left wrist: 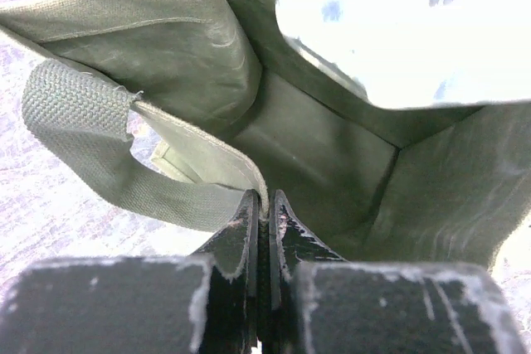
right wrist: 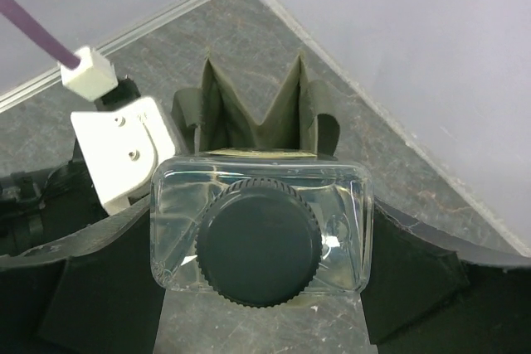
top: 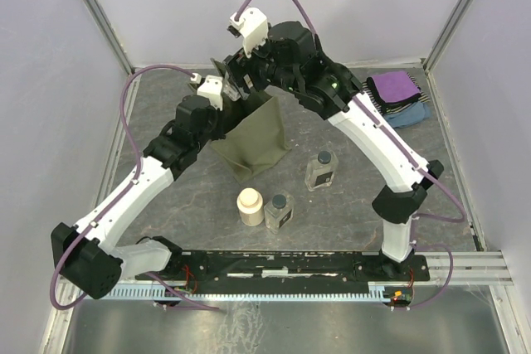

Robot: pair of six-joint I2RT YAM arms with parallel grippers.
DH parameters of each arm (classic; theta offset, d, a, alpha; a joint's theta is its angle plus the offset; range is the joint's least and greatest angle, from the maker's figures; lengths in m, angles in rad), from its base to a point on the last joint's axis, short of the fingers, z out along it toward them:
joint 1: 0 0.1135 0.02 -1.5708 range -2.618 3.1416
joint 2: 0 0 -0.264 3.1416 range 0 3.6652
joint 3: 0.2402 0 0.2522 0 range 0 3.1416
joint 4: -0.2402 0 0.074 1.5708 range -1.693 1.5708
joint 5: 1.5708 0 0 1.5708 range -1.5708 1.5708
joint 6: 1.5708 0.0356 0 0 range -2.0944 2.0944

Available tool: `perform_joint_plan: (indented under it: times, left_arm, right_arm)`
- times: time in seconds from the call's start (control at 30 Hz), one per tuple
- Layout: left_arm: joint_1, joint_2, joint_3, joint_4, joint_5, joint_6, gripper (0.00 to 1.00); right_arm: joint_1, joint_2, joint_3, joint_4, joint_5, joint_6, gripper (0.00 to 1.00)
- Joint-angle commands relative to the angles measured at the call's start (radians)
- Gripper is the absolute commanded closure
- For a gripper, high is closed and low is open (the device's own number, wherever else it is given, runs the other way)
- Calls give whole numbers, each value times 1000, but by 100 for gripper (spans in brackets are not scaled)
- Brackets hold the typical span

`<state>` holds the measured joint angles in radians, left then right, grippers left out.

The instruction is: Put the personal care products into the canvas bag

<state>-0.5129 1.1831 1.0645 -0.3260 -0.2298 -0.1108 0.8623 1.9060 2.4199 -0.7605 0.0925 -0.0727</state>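
Observation:
The olive canvas bag (top: 255, 145) stands open at the back of the table. My left gripper (top: 222, 95) is shut on its near-left rim (left wrist: 264, 198); the handle (left wrist: 79, 134) loops to the left. My right gripper (top: 242, 68) is shut on a clear squarish bottle (right wrist: 259, 242) with a dark cap, held above the bag's mouth (right wrist: 249, 118). That bottle shows as a blur (left wrist: 398, 31) over the bag in the left wrist view. Two more bottles (top: 321, 169) (top: 279, 211) and the cream jar (top: 250, 206) stand on the table in front of the bag.
Folded purple, striped and blue cloths (top: 398, 95) lie at the back right corner. Walls close in on the table at the back and sides. The left wrist's white camera housing (right wrist: 124, 151) sits close beside the held bottle.

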Motion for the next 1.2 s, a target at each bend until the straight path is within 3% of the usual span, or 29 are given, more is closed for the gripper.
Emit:
perform_joint_plan:
  times: [0.0, 0.2, 0.57, 0.83, 1.17]
  left_arm:
    - [-12, -13, 34, 10, 5, 1, 97]
    - [-14, -71, 45, -4, -20, -10, 97]
    - [-14, -214, -17, -10, 3, -90, 97]
    - [-15, -258, -68, -31, -54, -116, 97]
    - [-15, -263, -82, -41, -70, -117, 97]
  right_arm:
    - [3, -128, -67, 186, -42, 53, 100]
    - [3, -121, -217, 198, -47, 74, 100]
    - [-13, 55, -161, 206, -82, 78, 100]
    - [-32, 133, -157, 124, 50, 91, 100]
    - [-101, 72, -442, 404, 7, 93, 100]
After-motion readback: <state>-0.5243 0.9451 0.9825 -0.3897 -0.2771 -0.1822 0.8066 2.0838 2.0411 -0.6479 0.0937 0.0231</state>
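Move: The clear bottle is already in the right hand, high up; the canvas bag's open mouth lies about 5 cm ahead of that hand, 1 cm right and 19 cm below. The labelled bottle stands about 19 cm right and level fore and aft, the white jar 10 cm back and straight in line, the near bottle 12 cm back and 8 cm right, all some 38 cm lower. From the left hand, pinching the rim, the mouth's middle is 6 cm ahead and 6 cm right. The clear bottle, kept in the right hand's grip, is lowered roughly 23 cm through the bag's mouth, almost straight down at first, then also forward, while the fingers tip some 25 degrees steeper. The left hand keeps its pinch on the rim and tugs it back about 4 cm, slightly left, lifting it before easing partly down. ##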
